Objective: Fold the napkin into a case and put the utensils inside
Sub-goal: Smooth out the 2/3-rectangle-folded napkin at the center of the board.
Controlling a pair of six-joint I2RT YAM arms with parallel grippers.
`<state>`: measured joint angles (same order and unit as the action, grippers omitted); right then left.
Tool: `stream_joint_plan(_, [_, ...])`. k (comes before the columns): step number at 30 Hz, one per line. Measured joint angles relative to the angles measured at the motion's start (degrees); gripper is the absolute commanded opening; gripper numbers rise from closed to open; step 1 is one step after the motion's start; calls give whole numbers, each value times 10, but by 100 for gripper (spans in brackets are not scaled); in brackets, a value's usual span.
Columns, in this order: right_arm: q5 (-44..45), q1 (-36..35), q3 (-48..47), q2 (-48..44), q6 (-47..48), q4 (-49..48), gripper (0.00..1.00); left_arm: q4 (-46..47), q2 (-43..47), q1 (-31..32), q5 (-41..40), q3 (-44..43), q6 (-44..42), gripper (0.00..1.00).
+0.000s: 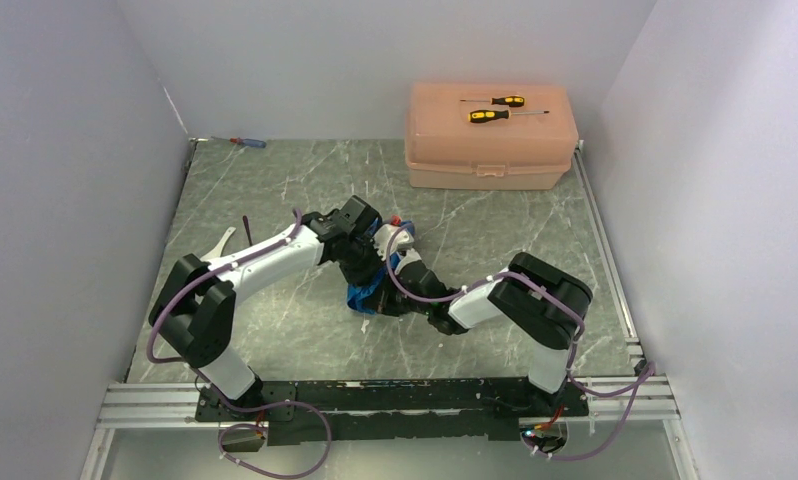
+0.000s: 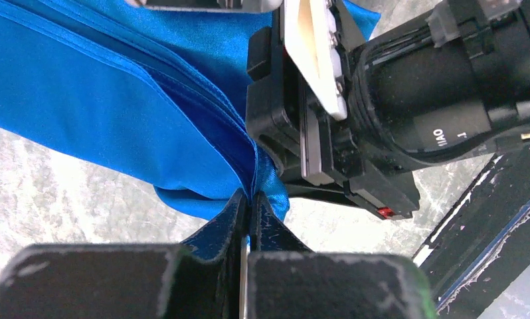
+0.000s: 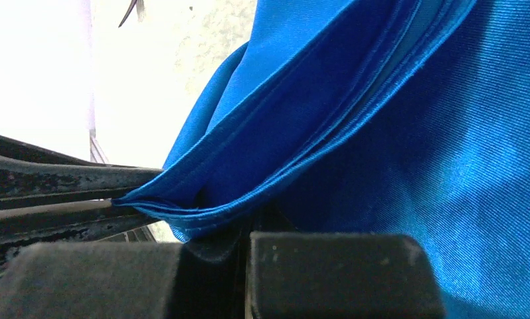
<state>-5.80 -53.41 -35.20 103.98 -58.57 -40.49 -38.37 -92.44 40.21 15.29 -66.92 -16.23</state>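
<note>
The bright blue napkin (image 1: 363, 297) lies folded on the middle of the table, its edge pinched up by my two grippers. My left gripper (image 2: 252, 199) is shut on a gathered fold of the napkin (image 2: 116, 100), its fingertips pressed together on the cloth. My right gripper (image 3: 246, 229) is shut on several stacked hemmed layers of the napkin (image 3: 382, 133). In the top view the left gripper (image 1: 363, 272) and right gripper (image 1: 395, 298) nearly touch. The white spoon (image 1: 221, 244) and the dark purple fork (image 1: 244, 226) lie on the table at the left, beside the left arm.
A peach plastic box (image 1: 490, 150) stands at the back right with two yellow-and-black screwdrivers (image 1: 495, 108) on its lid. A small blue-and-red screwdriver (image 1: 247, 142) lies at the back left corner. The right wrist housing (image 2: 408, 100) sits close beside the left fingers.
</note>
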Motion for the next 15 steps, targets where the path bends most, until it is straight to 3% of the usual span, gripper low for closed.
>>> stream_joint_plan(10, [3, -4, 2, -17, 11, 14, 0, 4, -7, 0, 5, 25, -6, 3])
stream_joint_plan(15, [6, 14, 42, -143, 25, 76, 0, 14, -22, 1, 18, 50, -9, 4])
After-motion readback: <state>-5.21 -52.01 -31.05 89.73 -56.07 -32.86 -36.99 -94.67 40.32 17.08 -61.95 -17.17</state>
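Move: The napkin's near end is already pinched in the left fingers and held up off the board; the spot it goes down to lies about 2 cm back, 1 cm left and 6 cm below that hand. The napkin's middle is roughly 6 cm ahead, 4 cm right and 6 cm below. From the right hand, the pinched end is some 2 cm ahead, straight in line sideways and 5 cm above, and the napkin's middle about 8 cm ahead, 2 cm right and just below. The napkin's lifted near end is brought down by the left hand, which keeps its pinch and sinks 3 to 4 cm towards the board while drawing back about 2 cm and slightly left. The right hand, fingers still shut, lingers under the raised cloth, then comes free of it, rising quickly some 4 cm and pulling away to the right. ##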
